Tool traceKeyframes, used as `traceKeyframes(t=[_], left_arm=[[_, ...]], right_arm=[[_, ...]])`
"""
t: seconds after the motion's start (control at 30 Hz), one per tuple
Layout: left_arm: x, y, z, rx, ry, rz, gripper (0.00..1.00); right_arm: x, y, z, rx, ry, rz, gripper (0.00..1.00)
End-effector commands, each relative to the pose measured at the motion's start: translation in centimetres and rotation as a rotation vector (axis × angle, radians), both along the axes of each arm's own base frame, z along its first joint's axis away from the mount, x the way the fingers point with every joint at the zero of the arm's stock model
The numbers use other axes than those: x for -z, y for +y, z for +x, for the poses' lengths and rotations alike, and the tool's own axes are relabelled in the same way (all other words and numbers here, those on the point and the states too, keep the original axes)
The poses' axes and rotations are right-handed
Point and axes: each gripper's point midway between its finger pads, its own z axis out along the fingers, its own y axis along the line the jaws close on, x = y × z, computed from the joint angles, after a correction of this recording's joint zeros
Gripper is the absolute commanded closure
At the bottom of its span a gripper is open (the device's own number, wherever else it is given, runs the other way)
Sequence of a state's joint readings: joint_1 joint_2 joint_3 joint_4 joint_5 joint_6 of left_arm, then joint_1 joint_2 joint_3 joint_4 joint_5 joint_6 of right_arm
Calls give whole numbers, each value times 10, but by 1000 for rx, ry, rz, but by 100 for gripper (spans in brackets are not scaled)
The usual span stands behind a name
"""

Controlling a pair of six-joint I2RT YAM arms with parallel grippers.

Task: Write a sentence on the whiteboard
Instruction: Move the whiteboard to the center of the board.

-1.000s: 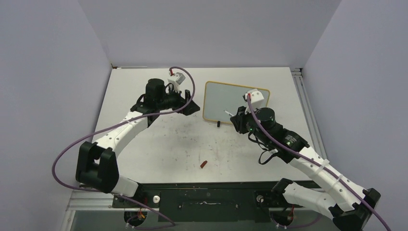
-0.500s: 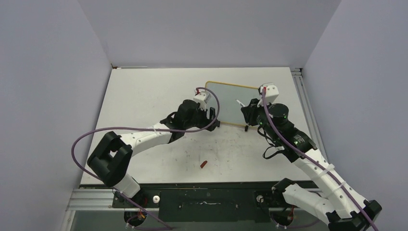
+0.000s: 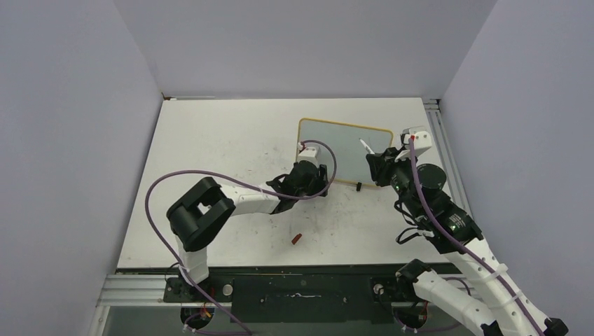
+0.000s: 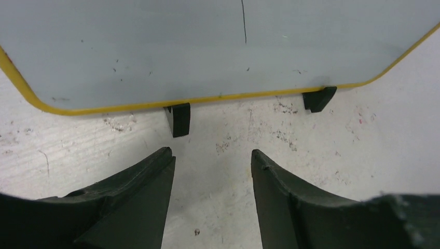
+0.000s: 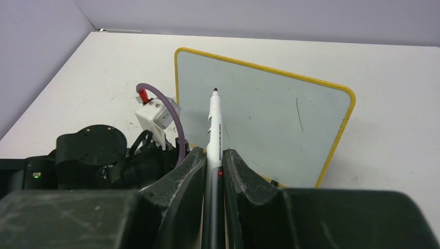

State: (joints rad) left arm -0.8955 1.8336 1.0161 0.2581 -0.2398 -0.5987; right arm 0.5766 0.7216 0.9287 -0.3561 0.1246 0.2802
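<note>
The whiteboard (image 3: 337, 145) stands on two black feet (image 4: 178, 118) at the back middle of the table, with a pale face (image 4: 155, 46) and a yellow frame. No sentence shows on it, only one thin dark stroke (image 5: 299, 114). My left gripper (image 4: 211, 153) is low on the table just in front of the board's lower edge, open with nothing between its fingers. My right gripper (image 5: 212, 154) is shut on a white marker (image 5: 214, 124), whose uncapped tip points at the board's upper left part, a little short of the face. From above, the right gripper (image 3: 377, 165) is at the board's right side.
A small red marker cap (image 3: 296, 239) lies on the table near the front middle. The left arm's purple cable (image 3: 210, 180) loops over the table's left half. Side walls close in on both sides, and a metal rail (image 3: 443, 140) runs along the right edge.
My left arm swung from the back left down to the board's front edge, its jaws narrowing. My right arm carried the marker rightward, from in front of the board to its right side.
</note>
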Motion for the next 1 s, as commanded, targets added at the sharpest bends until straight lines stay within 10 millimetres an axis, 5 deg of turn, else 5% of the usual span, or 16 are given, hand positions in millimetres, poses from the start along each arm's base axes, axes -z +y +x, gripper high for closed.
traceKeyframes(t=[0.0,0.73,0.97], left_arm=[[-17,-16,27,-89,-68,-39,49],[25,-5,42,-220,-96,164,69],[26,-3,45,-230,-119,210,86]], right_arm=[[-4,-9,-1,37,-21,4,95],[1,-10,-3,37,-9,2,95],[1,-10,-5,33,-8,6,95]])
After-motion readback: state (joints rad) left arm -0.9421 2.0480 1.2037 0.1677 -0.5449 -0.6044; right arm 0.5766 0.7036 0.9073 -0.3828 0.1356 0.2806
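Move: The left of the two black clips on the whiteboard's near edge lies roughly 4 cm ahead of the left hand and 4 cm below, neither left nor right. The right clip stands about 15 cm to the right and 1 cm ahead; the whiteboard's middle is some 16 cm ahead and 11 cm right. From the right hand, the left clip is about 12 cm ahead, 14 cm left and 29 cm down. Forward and down at once, then almost straight down, the left hand eases about 5 cm in all to the left black clip. Its wrist turns some 10 degrees counter-clockwise and rolls left side up about as much, while the half-open fingers close from both sides and pinch the clip just off the yellow rim. ##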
